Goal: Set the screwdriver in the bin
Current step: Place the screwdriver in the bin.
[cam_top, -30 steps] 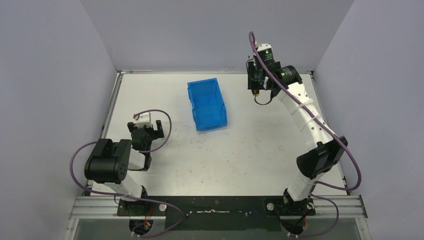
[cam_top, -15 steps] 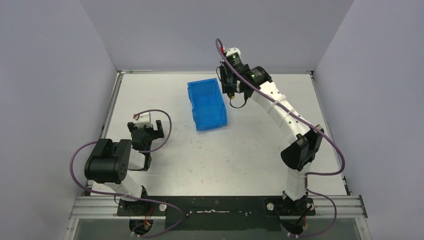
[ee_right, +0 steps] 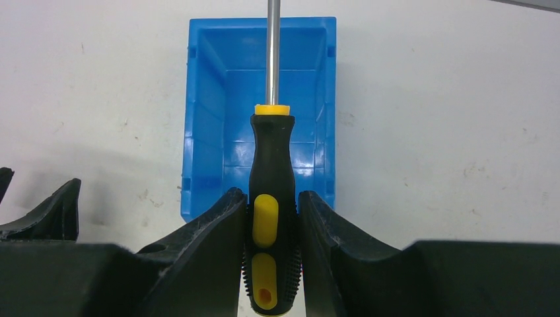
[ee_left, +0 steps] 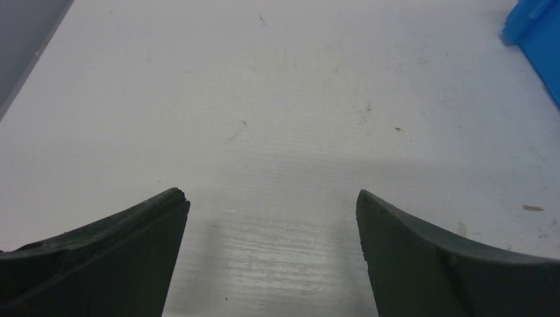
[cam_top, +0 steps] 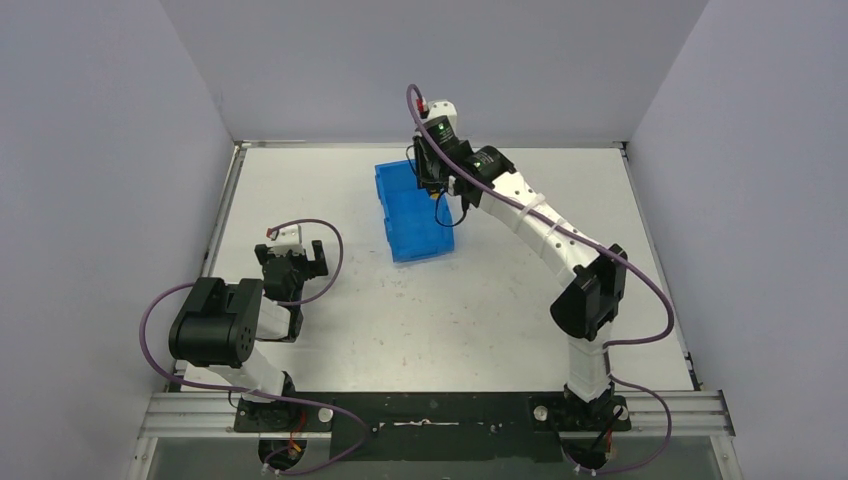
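Note:
My right gripper (ee_right: 272, 198) is shut on the black-and-yellow handle of the screwdriver (ee_right: 271, 165), whose metal shaft points away from the camera over the blue bin (ee_right: 218, 105). Seen from above, that gripper (cam_top: 432, 178) hangs over the bin (cam_top: 405, 225) near its far right wall, and only a bit of the screwdriver (cam_top: 442, 196) peeks out below it. The bin sits at the table's middle back and nothing shows inside it. My left gripper (cam_top: 298, 262) rests low at the left, and in its wrist view the jaws (ee_left: 271, 205) are open over bare white table.
A corner of the bin (ee_left: 536, 36) shows at the upper right of the left wrist view. Grey walls enclose the white table (cam_top: 480, 300) on three sides. A purple cable loops beside each arm.
My right arm has swung left from the back right of the table to above the bin, carrying the screwdriver. The left arm has not moved.

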`<action>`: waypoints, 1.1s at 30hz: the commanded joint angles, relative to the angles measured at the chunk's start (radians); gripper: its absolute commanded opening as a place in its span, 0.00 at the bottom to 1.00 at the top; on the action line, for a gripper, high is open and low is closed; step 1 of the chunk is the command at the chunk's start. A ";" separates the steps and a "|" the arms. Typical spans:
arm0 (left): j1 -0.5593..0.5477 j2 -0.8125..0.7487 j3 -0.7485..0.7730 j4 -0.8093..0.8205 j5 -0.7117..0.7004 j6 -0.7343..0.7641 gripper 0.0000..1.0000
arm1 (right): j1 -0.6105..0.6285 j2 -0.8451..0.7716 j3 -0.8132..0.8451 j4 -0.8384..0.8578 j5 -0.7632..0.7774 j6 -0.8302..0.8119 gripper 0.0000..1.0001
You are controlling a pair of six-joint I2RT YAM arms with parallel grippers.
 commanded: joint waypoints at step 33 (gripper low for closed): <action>-0.002 -0.005 0.018 0.053 0.003 0.007 0.97 | 0.080 0.179 -0.458 0.598 0.170 0.110 0.10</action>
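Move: The right hand holds the screwdriver by its handle, high over the blue bin, whose middle lies roughly 8 cm ahead of this hand, about 3 cm to its left and some 22 cm below. Nothing else lies on the table near the bin. From the idle left hand, the bin's middle is about 11 cm ahead and 27 cm to the right, at nearly the same height. Still pinching the screwdriver's handle between shut-up fingers, the right hand sinks about 19 cm down into the bin's mouth, drifting some 3 to 4 cm left as it goes. It swings slightly forward early on and comes back, and the wrist turns only a little clockwise; the grip stays unchanged. ##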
